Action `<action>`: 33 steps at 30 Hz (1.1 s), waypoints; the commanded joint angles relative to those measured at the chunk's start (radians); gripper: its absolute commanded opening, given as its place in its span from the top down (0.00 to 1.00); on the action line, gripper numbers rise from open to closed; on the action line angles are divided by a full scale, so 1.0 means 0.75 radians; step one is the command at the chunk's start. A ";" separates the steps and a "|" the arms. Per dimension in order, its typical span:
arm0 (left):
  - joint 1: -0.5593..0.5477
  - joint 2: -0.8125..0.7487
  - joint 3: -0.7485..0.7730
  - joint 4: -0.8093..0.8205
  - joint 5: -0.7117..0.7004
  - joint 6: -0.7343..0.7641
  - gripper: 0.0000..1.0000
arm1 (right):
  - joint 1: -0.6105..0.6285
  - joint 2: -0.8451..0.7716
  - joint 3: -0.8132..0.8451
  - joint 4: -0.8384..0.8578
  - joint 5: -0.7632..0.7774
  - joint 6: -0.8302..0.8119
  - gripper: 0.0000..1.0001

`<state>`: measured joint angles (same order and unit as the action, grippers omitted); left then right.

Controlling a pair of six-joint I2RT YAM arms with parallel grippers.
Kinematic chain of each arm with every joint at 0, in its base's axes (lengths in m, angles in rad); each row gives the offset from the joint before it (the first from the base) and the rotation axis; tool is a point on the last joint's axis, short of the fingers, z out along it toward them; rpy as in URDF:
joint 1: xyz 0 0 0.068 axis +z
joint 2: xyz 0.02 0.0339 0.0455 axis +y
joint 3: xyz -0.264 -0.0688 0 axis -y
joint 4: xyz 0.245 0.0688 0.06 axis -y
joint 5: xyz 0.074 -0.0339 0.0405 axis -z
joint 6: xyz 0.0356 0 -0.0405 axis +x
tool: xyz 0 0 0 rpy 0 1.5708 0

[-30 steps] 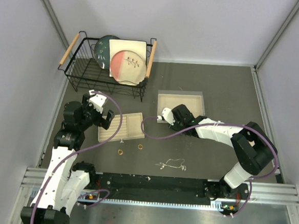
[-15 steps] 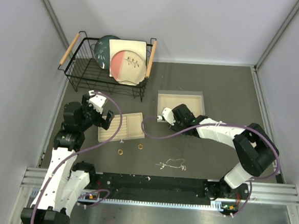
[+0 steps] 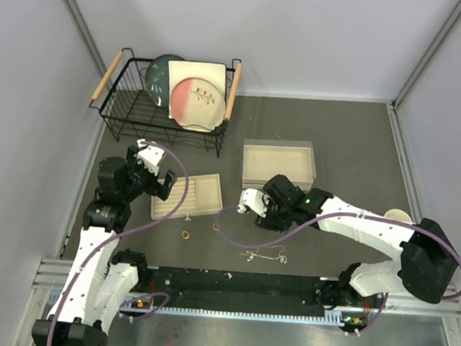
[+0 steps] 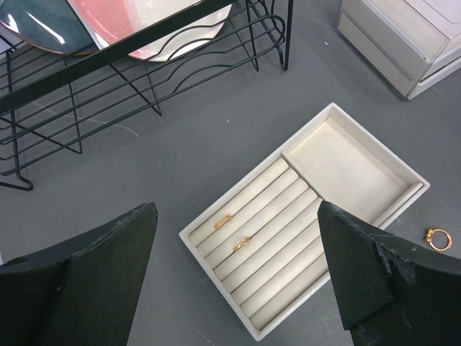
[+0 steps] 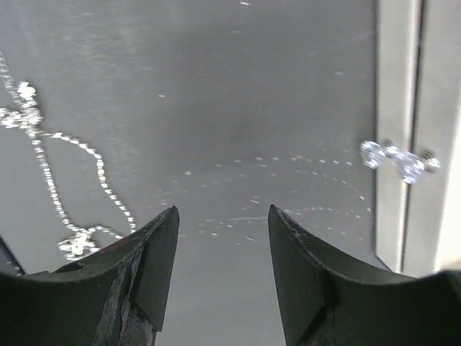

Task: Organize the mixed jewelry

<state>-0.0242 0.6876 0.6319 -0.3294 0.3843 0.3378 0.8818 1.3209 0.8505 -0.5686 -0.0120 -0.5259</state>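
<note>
Two gold rings (image 4: 223,221) (image 4: 241,244) sit in the slots of the beige tray (image 3: 206,189). Two more rings (image 3: 186,235) (image 3: 216,227) lie on the mat in front of it; the left wrist view shows one ring (image 4: 438,238). A thin silver chain (image 3: 264,254) lies nearer the arm bases and appears as a chain (image 5: 43,144) in the right wrist view. Sparkling knobs are fixed to the front of a beige box. My left gripper (image 3: 160,182) (image 4: 236,209) hangs open above the tray. My right gripper (image 3: 248,208) (image 5: 222,209) is open and empty, low over the mat between beige box and chain.
A beige box (image 3: 279,162) stands behind my right gripper. At the back left, a black wire dish rack (image 3: 132,103) holds plates. A pale cup (image 3: 397,217) stands at the right. Grey walls close in the mat on three sides.
My right gripper has pulled away from the beige box toward the near left, up over the mat, and its jaws have widened. The left arm has not moved.
</note>
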 commanded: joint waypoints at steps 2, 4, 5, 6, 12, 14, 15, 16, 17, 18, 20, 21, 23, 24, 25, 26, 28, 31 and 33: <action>0.006 0.020 0.066 0.042 0.007 -0.049 0.01 | 0.133 0.067 0.001 -0.023 -0.037 0.043 0.47; 0.006 0.032 0.082 0.046 -0.056 -0.096 0.01 | 0.194 0.096 0.003 -0.007 -0.033 0.049 0.47; 0.006 0.038 0.088 0.049 -0.077 -0.117 0.01 | 0.215 0.106 0.009 -0.007 -0.031 0.053 0.46; 0.006 0.046 0.098 0.049 -0.097 -0.129 0.01 | 0.237 0.122 0.013 -0.001 -0.029 0.055 0.46; 0.006 0.065 0.113 0.059 -0.187 -0.146 0.01 | 0.366 0.182 0.040 0.036 -0.017 0.067 0.46; 0.006 0.065 0.113 0.059 -0.206 -0.142 0.01 | 0.397 0.206 0.052 0.044 -0.019 0.069 0.46; 0.006 0.067 0.113 0.061 -0.212 -0.138 0.01 | 0.407 0.210 0.056 0.050 -0.021 0.069 0.46; 0.006 0.067 0.113 0.059 -0.212 -0.133 0.01 | 0.417 0.221 0.058 0.048 -0.021 0.073 0.46; 0.006 0.069 0.109 0.059 -0.214 -0.131 0.01 | 0.424 0.231 0.062 0.054 -0.023 0.077 0.46; 0.006 0.065 0.109 0.061 -0.220 -0.123 0.01 | 0.440 0.237 0.065 0.057 -0.027 0.079 0.46; 0.006 0.065 0.104 0.061 -0.224 -0.117 0.01 | 0.454 0.251 0.069 0.065 -0.023 0.083 0.46; 0.006 0.065 0.106 0.061 -0.232 -0.111 0.01 | 0.460 0.255 0.071 0.071 -0.021 0.083 0.46; 0.006 0.063 0.100 0.069 -0.232 -0.111 0.01 | 0.469 0.264 0.077 0.077 -0.021 0.083 0.46; 0.006 0.063 0.098 0.071 -0.232 -0.107 0.01 | 0.471 0.276 0.081 0.083 -0.023 0.083 0.46; 0.006 0.063 0.098 0.073 -0.232 -0.107 0.01 | 0.473 0.282 0.083 0.083 -0.023 0.081 0.46; 0.006 0.063 0.096 0.077 -0.234 -0.107 0.01 | 0.473 0.288 0.091 0.083 -0.027 0.083 0.46; 0.006 0.065 0.092 0.079 -0.234 -0.107 0.01 | 0.473 0.296 0.097 0.085 -0.029 0.081 0.46; 0.006 0.067 0.090 0.081 -0.234 -0.099 0.01 | 0.483 0.301 0.107 0.087 -0.031 0.079 0.46; 0.006 0.069 0.090 0.081 -0.236 -0.095 0.01 | 0.485 0.311 0.114 0.089 -0.037 0.079 0.46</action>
<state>-0.0242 0.7380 0.6743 -0.3183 0.2180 0.2588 1.2240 1.5394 0.8879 -0.5343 -0.0238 -0.4744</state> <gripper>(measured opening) 0.990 0.535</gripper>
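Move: The necklace lies on the table about 8 cm back from my right hand, some 2 cm to its left and 7 cm below. The nearer ring is about 12 cm to that hand's left and level with it. The closed jewelry box's knob is some 10 cm ahead and 2 cm to the right. From my left hand, the necklace is roughly 24 cm to the right, 13 cm back and 20 cm down. Still backing away from the closed box, I bring my right hand back about 9 cm and left about 6 cm towards the necklace, sinking some 5 cm in the same sweep. I turn the wrist counter-clockwise by roughly 15 degrees and keep the fingers half open, ending low over the necklace without gripping. Meanwhile my empty, open left hand drifts about 3 cm, mostly left, turning some 10 degrees counter-clockwise. ##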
